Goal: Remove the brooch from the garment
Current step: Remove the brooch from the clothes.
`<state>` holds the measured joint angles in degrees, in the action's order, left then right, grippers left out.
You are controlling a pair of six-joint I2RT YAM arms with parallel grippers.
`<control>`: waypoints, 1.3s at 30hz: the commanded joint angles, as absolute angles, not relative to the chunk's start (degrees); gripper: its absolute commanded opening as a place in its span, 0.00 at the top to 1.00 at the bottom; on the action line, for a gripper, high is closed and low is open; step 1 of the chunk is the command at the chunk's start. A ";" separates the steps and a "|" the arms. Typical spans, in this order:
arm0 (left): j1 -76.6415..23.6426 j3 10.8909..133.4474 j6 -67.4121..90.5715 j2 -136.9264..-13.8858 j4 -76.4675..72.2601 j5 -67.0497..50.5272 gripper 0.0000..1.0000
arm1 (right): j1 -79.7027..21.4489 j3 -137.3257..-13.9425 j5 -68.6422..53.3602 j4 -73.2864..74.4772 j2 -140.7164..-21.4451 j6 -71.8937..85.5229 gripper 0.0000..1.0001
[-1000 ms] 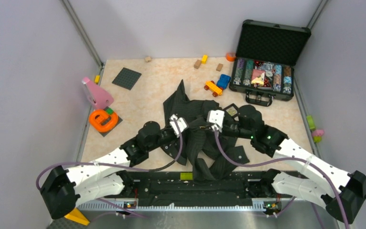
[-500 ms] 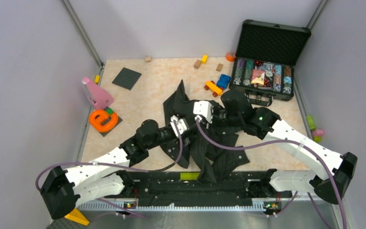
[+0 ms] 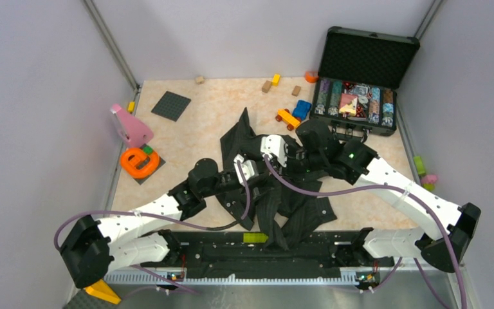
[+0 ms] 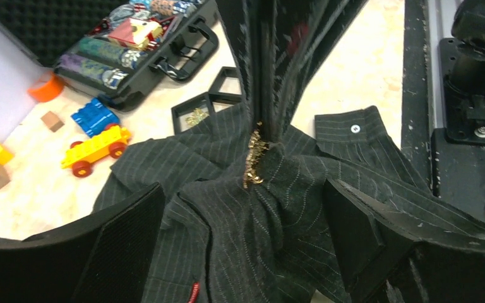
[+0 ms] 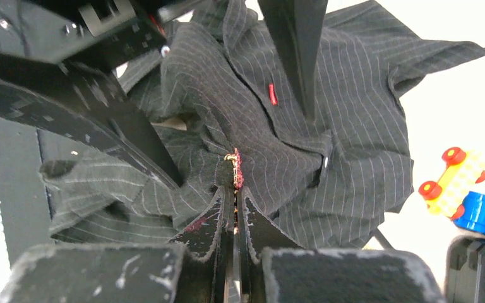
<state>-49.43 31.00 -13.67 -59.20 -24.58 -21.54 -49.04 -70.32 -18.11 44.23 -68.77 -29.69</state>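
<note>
The garment [image 3: 299,206], a dark pinstriped shirt, lies crumpled in the middle of the table. The brooch [image 4: 254,158], a small gold ornament, sits at the peak of a fold of fabric pulled up like a tent. My right gripper [image 5: 235,191] is shut on the brooch [image 5: 234,165], which sticks out just past its tips. My left gripper [image 4: 240,243] is wide open just short of the brooch. Its fingers [image 4: 110,249] stand on either side of the raised fold without touching the fabric.
An open black case [image 3: 359,96] of chips stands at the back right. Small black square boxes [image 4: 192,113] lie by the shirt, with a yellow toy car [image 3: 287,118] and a blue block [image 3: 301,109] behind. At the left are an orange ring [image 3: 139,162] and a pink piece [image 3: 130,127].
My left gripper has gone from shut to wide open. My right gripper has turned and risen slightly, still shut, and the shirt has bunched up with it.
</note>
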 commanded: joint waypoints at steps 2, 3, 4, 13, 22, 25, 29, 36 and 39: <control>-49.48 34.16 -15.68 -61.38 -25.95 -26.23 0.02 | -49.66 -75.06 -22.35 45.00 -68.44 -27.75 1.00; -49.48 34.37 -15.92 -61.63 -25.61 -26.42 0.03 | -49.69 -75.18 -22.77 45.24 -68.46 -27.75 1.00; -49.48 34.59 -15.92 -61.93 -25.40 -26.45 0.03 | -49.67 -75.18 -23.16 45.26 -68.47 -27.64 1.00; -49.48 36.75 -20.01 -63.73 -21.73 -29.86 0.45 | -49.73 -75.84 -26.09 45.71 -70.44 -27.07 1.00; -49.53 36.66 -22.45 -64.42 -18.66 -28.72 1.00 | -49.68 -75.33 -26.34 43.84 -69.00 -27.88 0.79; -49.51 35.90 -21.99 -63.86 -19.88 -28.26 1.00 | -49.70 -73.86 -24.18 40.39 -66.88 -26.30 0.62; -49.49 34.20 -20.05 -62.99 -23.43 -28.30 1.00 | -49.46 -67.95 -20.28 32.08 -60.57 -21.81 0.54; -48.44 32.14 -12.79 -61.50 -29.91 -30.81 1.00 | -47.80 -56.04 -19.70 21.65 -49.81 -16.70 0.55; -47.79 31.82 -9.17 -61.05 -32.44 -33.66 1.00 | -47.64 -48.60 -19.68 13.16 -44.01 -12.22 0.58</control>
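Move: The brooch, in the right hand's shut fingertips, sits about 3 cm to the left hand's right and 2 cm below it, level with it fore and aft; from the right hand it is about 1 cm left and 1 cm lower. The garment's bulk spreads below, its middle some 5 cm ahead and 3 cm right of the left hand. The yellow toy car lies about 26 cm ahead and 7 cm right of the left hand, the green brick 17 cm back and 4 cm left. Easing roughly 1.5 cm right, down and slightly back, the left hand turns some 10 degrees clockwise and shuts its wide-open fingers on the brooch, which the right brings slightly back and left. Only then do the right fingers open about halfway and let go; that hand backs off upward by 4 cm and to the right, its fingers tilting up towards level. ##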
